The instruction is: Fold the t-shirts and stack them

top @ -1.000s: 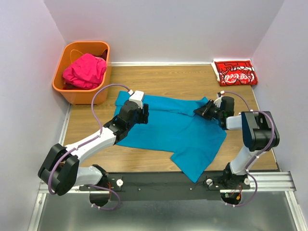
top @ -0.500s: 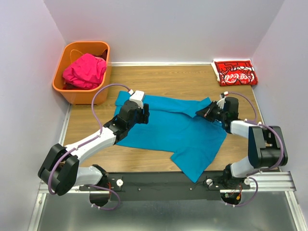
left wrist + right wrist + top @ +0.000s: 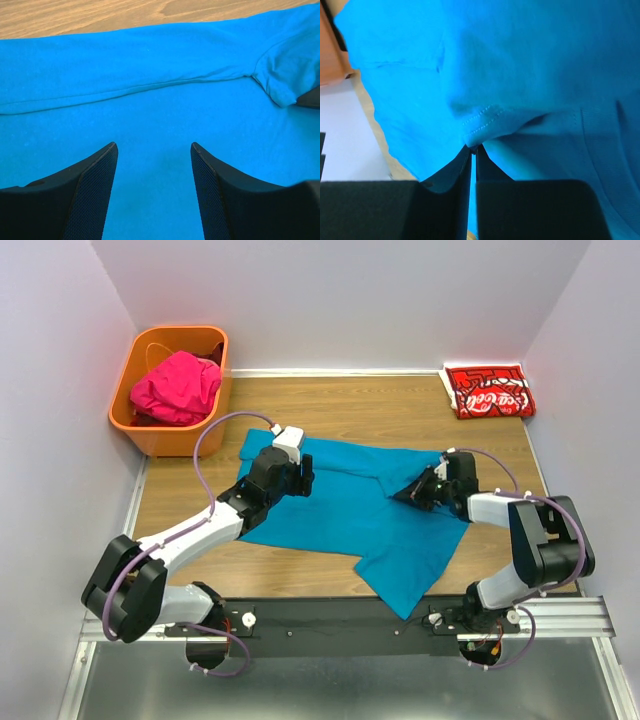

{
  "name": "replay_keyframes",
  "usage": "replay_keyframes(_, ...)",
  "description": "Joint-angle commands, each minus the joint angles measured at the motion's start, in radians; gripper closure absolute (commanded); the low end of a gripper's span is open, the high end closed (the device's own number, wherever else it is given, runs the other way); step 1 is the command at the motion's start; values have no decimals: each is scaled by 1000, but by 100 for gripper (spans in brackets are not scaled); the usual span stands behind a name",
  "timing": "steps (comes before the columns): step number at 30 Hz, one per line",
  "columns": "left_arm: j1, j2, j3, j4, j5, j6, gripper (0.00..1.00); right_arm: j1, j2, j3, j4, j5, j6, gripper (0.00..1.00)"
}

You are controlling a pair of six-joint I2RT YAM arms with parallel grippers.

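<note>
A teal-blue t-shirt lies spread across the middle of the wooden table, its top edge folded over. My left gripper stands open over the shirt's left part, both fingers well above flat cloth with nothing between them. My right gripper is shut on the shirt's stitched sleeve hem at the right side, the pinched cloth lifted and drawn inward. A folded red t-shirt with white script lies at the back right corner. A magenta-pink t-shirt is bunched in the basket.
An orange plastic basket stands at the back left against the wall. White walls close in the table on three sides. Bare wood shows behind the teal shirt. The arms' mounting rail runs along the near edge.
My right gripper has closed on the sleeve hem and moved mostly toward the near edge, pulling the sleeve inward over the shirt body. The left arm has hardly moved.
</note>
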Motion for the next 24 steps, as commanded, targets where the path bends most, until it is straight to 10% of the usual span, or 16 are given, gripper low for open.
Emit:
replay_keyframes(1, -1, 9, 34, 4, 27, 17, 32, 23, 27, 61, -61, 87, 47, 86)
replay_keyframes(17, -1, 38, 48, -10, 47, 22, 32, 94, 70, 268, -266, 177, 105, 86)
replay_keyframes(24, -1, 66, 57, -11, 81, 27, 32, 137, 112, 312, -355, 151, 9, 56)
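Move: The right hand, low over the blue t-shirt, already has the sleeve hem pinched. The inner end of the fold line lies about 5 cm ahead and 4 cm to its left, roughly 2 cm below. The shirt's far edge is some 11 cm straight ahead, and the red folded shirt about 22 cm ahead and 20 cm to its right. From the left hand, that fold-line end lies about 16 cm right, level fore-and-aft, some 10 cm below. Still pinching the blue sleeve hem at first, the right hand carries it forward about 4.5 cm towards the shirt's far edge, rising some 3 cm. It then eases back and down 1–1.5 cm, edging left by nearly 3 cm over the whole move. During that last stretch the fingers part to rather under half open, one finger still against the cloth. ##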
